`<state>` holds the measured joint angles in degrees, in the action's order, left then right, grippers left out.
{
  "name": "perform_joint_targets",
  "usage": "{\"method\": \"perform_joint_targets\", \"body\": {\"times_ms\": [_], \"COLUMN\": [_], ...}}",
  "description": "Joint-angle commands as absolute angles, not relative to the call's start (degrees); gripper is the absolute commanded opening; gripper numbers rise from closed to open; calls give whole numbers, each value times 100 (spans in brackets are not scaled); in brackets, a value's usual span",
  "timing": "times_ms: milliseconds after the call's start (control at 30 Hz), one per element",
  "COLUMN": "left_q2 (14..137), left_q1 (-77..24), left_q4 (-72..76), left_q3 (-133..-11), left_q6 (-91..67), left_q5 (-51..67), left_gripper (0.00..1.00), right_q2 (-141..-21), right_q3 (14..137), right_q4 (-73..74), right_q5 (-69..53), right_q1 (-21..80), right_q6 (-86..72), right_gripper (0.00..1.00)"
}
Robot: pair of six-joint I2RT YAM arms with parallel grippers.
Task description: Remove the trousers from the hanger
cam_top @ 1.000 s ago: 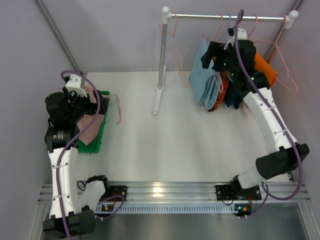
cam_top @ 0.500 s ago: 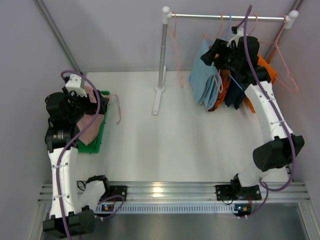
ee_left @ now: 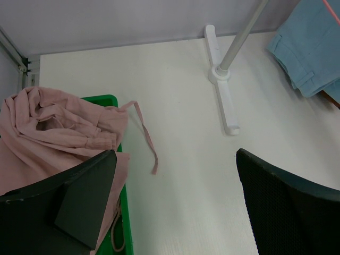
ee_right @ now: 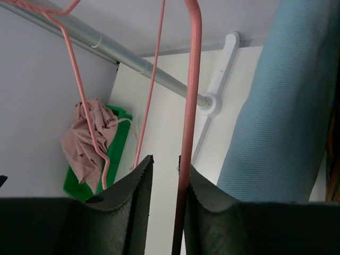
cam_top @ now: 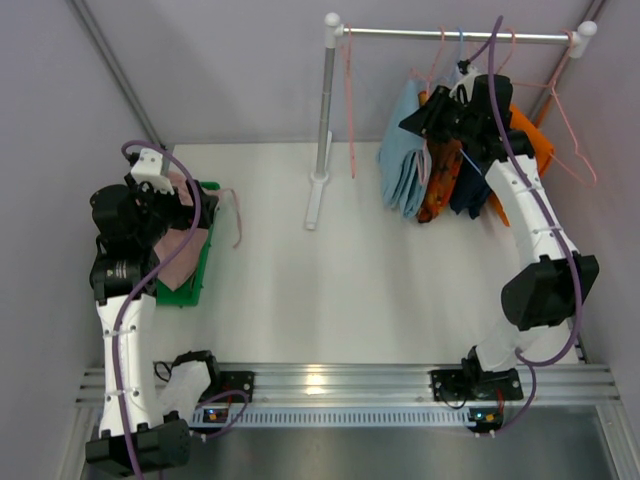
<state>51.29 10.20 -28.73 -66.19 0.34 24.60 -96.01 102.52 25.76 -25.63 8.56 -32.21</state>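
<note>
Light blue trousers point(cam_top: 403, 150), orange-and-red patterned trousers point(cam_top: 438, 178), navy trousers point(cam_top: 468, 188) and orange trousers point(cam_top: 531, 135) hang from the rail point(cam_top: 450, 34). Dusty pink trousers point(cam_top: 180, 245) lie in the green bin point(cam_top: 203, 262). My right gripper point(cam_top: 428, 112) is up among the hangers just under the rail. In the right wrist view it point(ee_right: 164, 159) is narrowly open, with a pink hanger wire point(ee_right: 190, 106) between the jaws against the right finger and the light blue trousers point(ee_right: 287, 106) to the right. My left gripper point(ee_left: 175, 156) is wide open and empty beside the pink trousers point(ee_left: 58, 127).
The rack's post point(cam_top: 325, 110) and white foot point(cam_top: 314, 205) stand at the back middle. An empty pink hanger point(cam_top: 350, 100) hangs near the post and another point(cam_top: 570, 140) at the far right. Grey walls close in on both sides.
My right gripper has risen and moved left towards the rail, among the hanger tops. The hanging trousers have shifted a little. The left arm has not moved.
</note>
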Motion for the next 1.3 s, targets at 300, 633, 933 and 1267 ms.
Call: {"method": "perform_joint_targets", "body": {"times_ms": [300,633,933,1267], "left_q2": [5142,5080,4957,5018], "left_q1": [1028,1020,1028,1028], "left_q4": [-2584,-2522,-2373,-2303], "left_q3": [-6557,-6504,-6460,-6521], "left_q6": [18,26,-167,-158], "left_q5": [2540,2575,2514,2637], "left_gripper": [99,99,99,99], "right_q2": [-9598,-9405,-9299,-9185], "right_q3": [10661,10670,10784,10846], "right_q4": [2101,1188,98,-703], "right_q5": [-2988,-3462,-3744,-3937], "right_q1": [695,642,501,325], "right_q6": [-3498,-4129,-5184,-6125], "right_gripper": [3,0,0,0]}}
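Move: The pink wire of the hanger with the light-blue trousers already runs between the right hand's half-shut fingers. Those trousers hang with their middle about 3 cm ahead, 2 cm to the right and 12 cm below; the patterned trousers are some 3 cm ahead, 9 cm right and 13 cm below. The rail at the hook is about 8 cm ahead, 5 cm right and 13 cm above. From the left hand the wire lies roughly 17 cm ahead, 43 cm right, near its height. The light-blue trousers' hanger is pinched by its wire as the right fingers close fully, the hand almost still at first; then the hand carries the wire straight up about 7 cm, raising the hook against the rail, and rolls some 25 degrees, its left side rising. ##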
